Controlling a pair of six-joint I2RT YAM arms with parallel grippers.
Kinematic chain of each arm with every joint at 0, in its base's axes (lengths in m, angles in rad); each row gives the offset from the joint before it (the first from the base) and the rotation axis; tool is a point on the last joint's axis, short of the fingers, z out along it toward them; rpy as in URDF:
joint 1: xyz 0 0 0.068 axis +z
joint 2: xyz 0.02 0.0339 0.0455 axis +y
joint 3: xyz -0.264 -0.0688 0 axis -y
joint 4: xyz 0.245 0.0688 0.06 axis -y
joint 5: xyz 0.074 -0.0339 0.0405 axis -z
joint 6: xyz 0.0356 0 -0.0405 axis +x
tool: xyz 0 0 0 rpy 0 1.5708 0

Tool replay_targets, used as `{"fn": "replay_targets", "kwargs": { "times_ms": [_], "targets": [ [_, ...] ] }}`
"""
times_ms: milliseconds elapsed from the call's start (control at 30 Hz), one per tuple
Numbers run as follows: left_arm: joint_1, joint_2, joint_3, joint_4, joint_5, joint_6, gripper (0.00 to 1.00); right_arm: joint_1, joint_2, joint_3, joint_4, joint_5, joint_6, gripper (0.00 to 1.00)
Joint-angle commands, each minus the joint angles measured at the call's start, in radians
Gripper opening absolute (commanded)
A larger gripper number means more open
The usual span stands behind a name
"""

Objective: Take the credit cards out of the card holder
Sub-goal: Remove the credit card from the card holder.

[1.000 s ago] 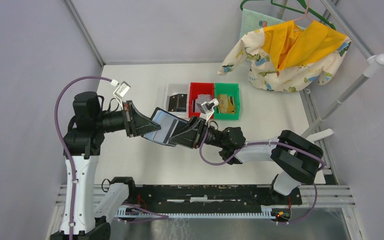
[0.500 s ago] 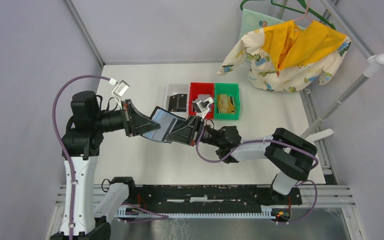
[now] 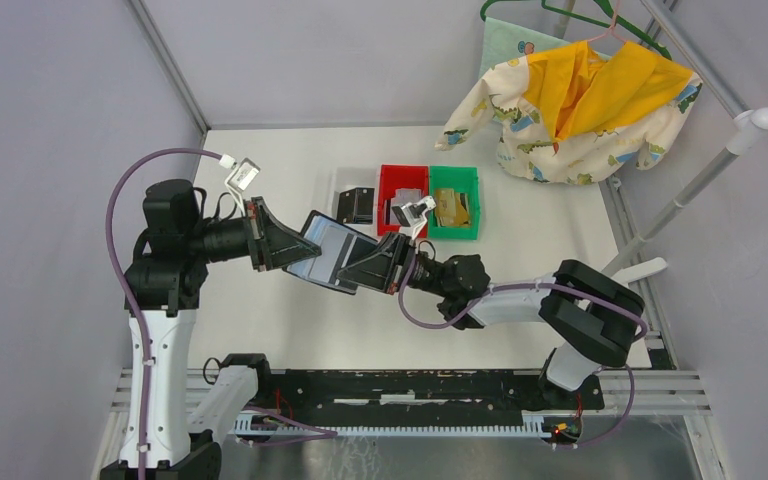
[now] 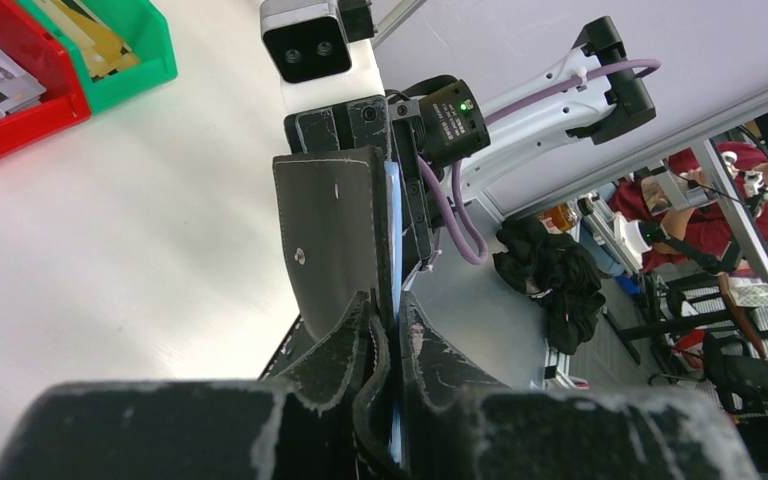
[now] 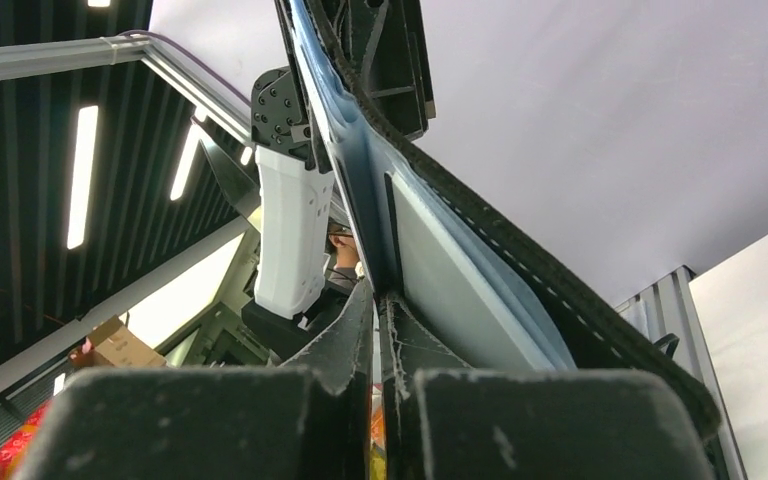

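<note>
The card holder (image 3: 328, 252), black outside and light blue-grey inside, hangs open in the air between both arms. My left gripper (image 3: 295, 247) is shut on its left edge. In the left wrist view the fingers (image 4: 360, 335) clamp the black cover (image 4: 335, 230). My right gripper (image 3: 363, 262) reaches into the open side, its fingers nearly together. In the right wrist view its tips (image 5: 375, 293) meet at the edge of a light grey card (image 5: 455, 290) lying in the lining (image 5: 360, 160). I cannot tell whether they pinch it. Other cards lie in the bins.
Three bins stand side by side behind the holder: white (image 3: 332, 190) with a black card, red (image 3: 403, 176) with a grey card, green (image 3: 470, 190) with a tan-gold card. A child's jacket (image 3: 580, 110) hangs at the back right. A white post (image 3: 700, 180) slants along the right edge.
My right gripper pushed left into the holder, then drew back a little to the right. The left gripper and the holder shifted only slightly.
</note>
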Motion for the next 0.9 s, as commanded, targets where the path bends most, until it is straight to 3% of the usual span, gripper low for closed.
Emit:
{"fn": "replay_targets", "kwargs": {
  "times_ms": [0,133,333,867],
  "targets": [
    [-0.005,-0.010,0.066,0.028,0.074,-0.070,0.02,-0.011,-0.035,-0.028,0.404,0.019,-0.026,0.04],
    [-0.005,-0.011,0.065,0.041,0.079,-0.087,0.02,-0.012,-0.028,-0.008,0.406,0.007,-0.022,0.09],
    [-0.005,-0.014,0.064,0.085,0.108,-0.156,0.02,-0.013,-0.020,0.029,0.405,0.009,-0.022,0.34],
    [-0.005,-0.022,0.057,0.084,0.132,-0.159,0.02,-0.056,-0.048,0.098,0.406,0.001,0.009,0.28]
  ]
}}
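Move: The grey card, still in its clear sleeve in the open card holder, has its middle about 3 cm ahead of the right hand, 1 cm to its left and 2 cm lower; the shut right fingertips are on the sleeves. The red box stands on the table some 22 cm ahead and 9 cm to the right, the white box 22 cm ahead and 1 cm left, both roughly 30 cm below. From the left hand, gripping the holder, the card lies about 4 cm right and 2 cm lower, level with it fore and aft. Opening first, almost on the spot, the right fingers let go of the sleeves to about a third of their range; then the hand rises some 2.5 cm and edges about 1 cm forward along the holder, the parted tips coming around the sleeve edge and narrowing only slightly. The left hand keeps its pinch on the holder and lifts it about 2 cm, barely turning. ##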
